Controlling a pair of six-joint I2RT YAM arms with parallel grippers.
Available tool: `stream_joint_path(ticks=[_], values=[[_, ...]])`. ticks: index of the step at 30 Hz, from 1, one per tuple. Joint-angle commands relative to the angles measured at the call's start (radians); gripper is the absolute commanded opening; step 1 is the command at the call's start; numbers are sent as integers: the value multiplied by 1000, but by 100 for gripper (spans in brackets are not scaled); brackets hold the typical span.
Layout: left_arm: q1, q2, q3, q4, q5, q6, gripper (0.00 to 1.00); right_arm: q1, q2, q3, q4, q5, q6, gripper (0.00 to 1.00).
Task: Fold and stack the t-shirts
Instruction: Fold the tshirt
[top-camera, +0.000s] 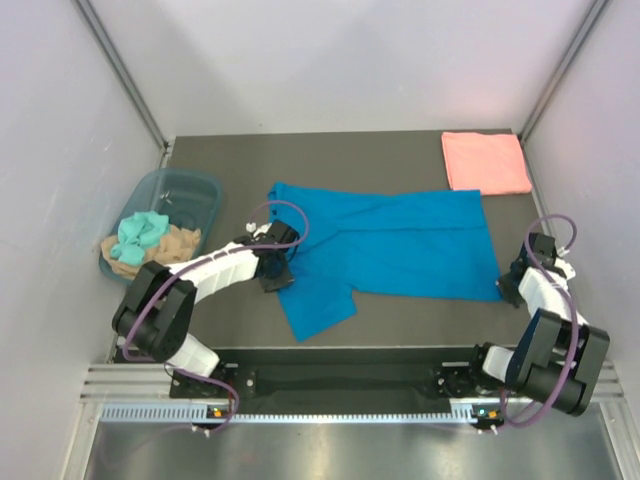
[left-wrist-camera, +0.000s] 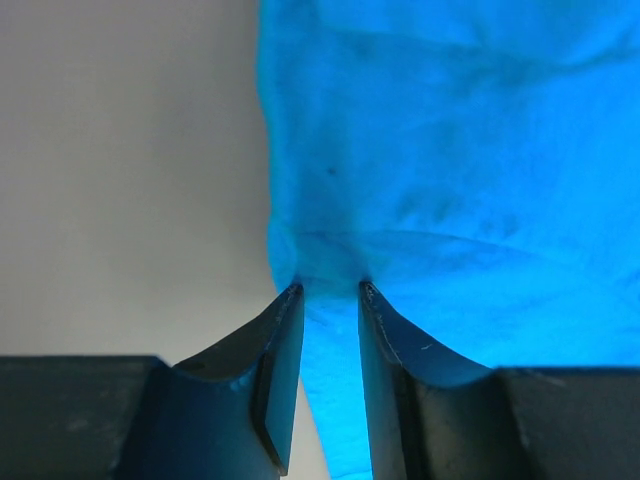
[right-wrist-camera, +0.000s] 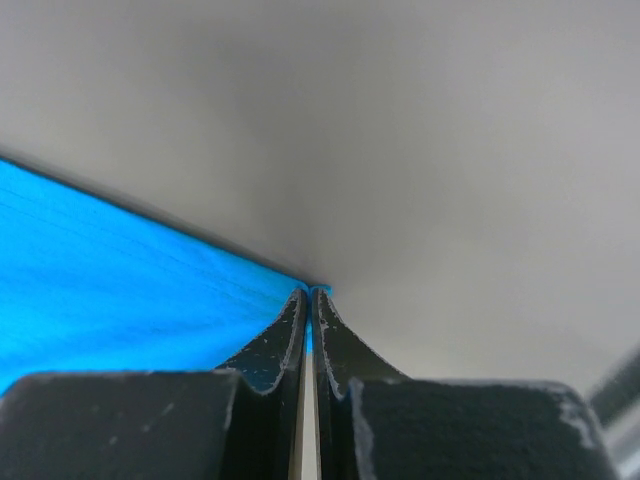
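Observation:
The bright blue t-shirt (top-camera: 400, 245) lies spread flat across the dark table, one sleeve pointing toward the near edge. A salmon pink t-shirt (top-camera: 485, 162) sits folded at the back right corner. My left gripper (top-camera: 278, 270) is at the blue shirt's left edge. In the left wrist view its jaws (left-wrist-camera: 330, 290) stand partly open astride the puckered blue cloth (left-wrist-camera: 450, 150), tips pressing down on it. My right gripper (top-camera: 507, 285) is at the shirt's near right corner. In the right wrist view it (right-wrist-camera: 312, 290) is shut, with a sliver of the blue hem (right-wrist-camera: 120, 270) pinched between the tips.
A translucent blue-grey tub (top-camera: 195, 190) stands at the left edge of the table, holding teal cloth (top-camera: 138, 235) and tan cloth (top-camera: 175, 243). White walls close in the table on three sides. Bare table (top-camera: 400, 320) shows in front of the blue shirt.

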Motion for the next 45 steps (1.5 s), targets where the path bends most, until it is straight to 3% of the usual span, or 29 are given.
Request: stream_joint_path(ticks=[1, 7, 12, 16, 22, 25, 40, 45], values=[[63, 61, -116, -121, -164, -17, 35, -9, -59, 3, -125, 50, 12, 0], [141, 1, -156, -127, -142, -44, 36, -11, -103, 15, -162, 115, 30, 0], [153, -27, -108, -224, -246, -64, 36, -20, -80, 40, -167, 138, 21, 0], [150, -120, -87, -200, -106, 23, 34, -20, -100, 71, -177, 94, -2, 9], [123, -301, 2, -141, 92, 170, 20, -18, -165, 156, -216, -14, -51, 22], [112, -343, 36, -48, 169, 228, 0, -18, -189, 187, -219, -69, -68, 23], [106, -21, 85, 239, 139, 328, 0, -11, -292, 265, -118, -371, -209, 28], [106, 105, 134, 5, -62, 241, 0, -9, -274, 287, -131, -353, -221, 29]])
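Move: The left gripper hovers part-open just over the blue t-shirt's left edge. The stretch of edge it goes for lies about 6 cm ahead and 1 cm left, barely below. The sleeve tip is roughly 14 cm back and 5 cm right of that gripper, and the shirt's far left corner 25 cm ahead, 2 cm left. The right gripper already pinches the near right corner. From that gripper the far right corner lies some 27 cm ahead and 6 cm left, the pink folded shirt 34 cm ahead, 4 cm left. Keep the right pinch and drag the near right corner about 3 cm back along the table, then open, let go and rise some 12 cm, coming forward, slightly left, with the fingers tipping outward. Meanwhile sweep the left gripper 8 cm left across the shirt's edge, lift it while closing the empty fingers, and bring it back right and forward, down towards the edge farther out. ##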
